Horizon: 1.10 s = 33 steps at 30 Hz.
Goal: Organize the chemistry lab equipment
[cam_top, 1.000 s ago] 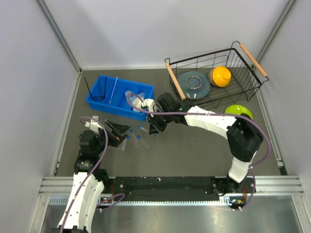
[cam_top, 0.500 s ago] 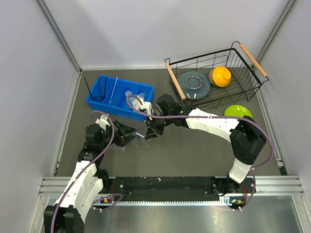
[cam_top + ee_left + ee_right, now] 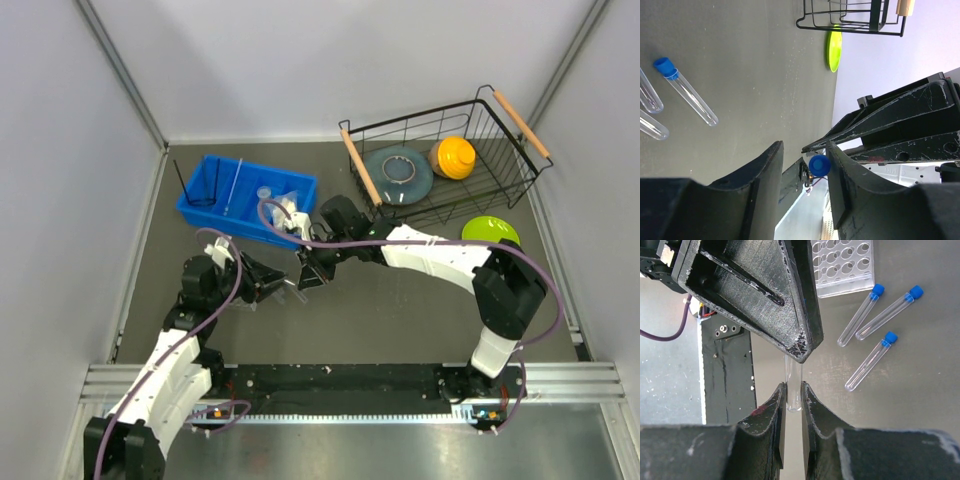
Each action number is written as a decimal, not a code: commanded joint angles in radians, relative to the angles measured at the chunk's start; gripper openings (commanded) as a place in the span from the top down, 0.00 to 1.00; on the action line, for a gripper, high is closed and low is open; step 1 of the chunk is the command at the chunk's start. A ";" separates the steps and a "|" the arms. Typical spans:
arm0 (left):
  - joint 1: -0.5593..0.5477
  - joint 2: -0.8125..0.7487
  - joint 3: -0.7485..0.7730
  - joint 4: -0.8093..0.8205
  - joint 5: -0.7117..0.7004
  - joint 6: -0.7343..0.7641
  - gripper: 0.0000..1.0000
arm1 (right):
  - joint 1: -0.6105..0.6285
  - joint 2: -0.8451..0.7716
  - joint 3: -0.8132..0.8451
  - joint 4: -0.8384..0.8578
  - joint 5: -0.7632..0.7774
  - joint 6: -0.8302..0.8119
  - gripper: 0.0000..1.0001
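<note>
My right gripper [image 3: 793,386] is shut on the rounded bottom end of a clear blue-capped test tube [image 3: 793,390], held off the table mid-scene [image 3: 290,282]. My left gripper [image 3: 805,146] faces it, jaws on either side of the tube's blue cap [image 3: 819,165]. The cap touches one finger and a gap shows at the other. Three more test tubes [image 3: 870,361] lie on the table beside the clear plastic tube rack [image 3: 842,262]. The black wire ring stand [image 3: 190,185], thin glass rod [image 3: 234,183] and small clear cup [image 3: 265,193] sit in the blue bin [image 3: 215,212].
A black wire basket [image 3: 500,175] at the back right holds a grey dish [image 3: 397,170] and an orange dish [image 3: 454,156]. A green dish [image 3: 490,230] sits in front of it. Walls close in on three sides.
My left arm has swung right to meet the right gripper, and its jaws have narrowed around the tube's cap. The right gripper moved slightly left and nearer with the tube.
</note>
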 commanded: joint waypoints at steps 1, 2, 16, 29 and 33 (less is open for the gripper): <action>-0.004 -0.006 0.016 0.023 -0.012 0.017 0.57 | 0.015 -0.057 -0.007 0.029 -0.009 -0.036 0.95; -0.004 -0.008 0.018 0.021 -0.015 0.019 0.61 | 0.016 -0.059 -0.008 0.029 -0.008 -0.037 0.95; -0.004 -0.117 0.162 -0.386 -0.280 0.250 0.92 | 0.025 -0.079 0.037 -0.049 0.047 -0.124 0.57; -0.004 -0.062 0.280 -0.529 -0.945 0.496 0.92 | 0.024 -0.159 0.030 -0.151 0.055 -0.318 0.32; -0.004 -0.028 0.269 -0.447 -1.046 0.522 0.92 | 0.025 -0.166 0.024 -0.152 0.052 -0.327 0.32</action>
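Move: The left hand's half-closed fingers surround the capped end of the test tube still held by the right; its middle is about 2 cm right and 1 cm ahead. The rack lies roughly 16 cm left, 4 cm ahead and 11 cm below the left hand; one loose tube is 4 cm ahead and 1 cm right of that hand, a pair 6 cm ahead and 5 cm left, all on the table. From the right hand the held tube's middle is some 3 cm left, level with it. Left hand pinches the tube, right lets go, and left swings it about 14 cm left towards the rack. ##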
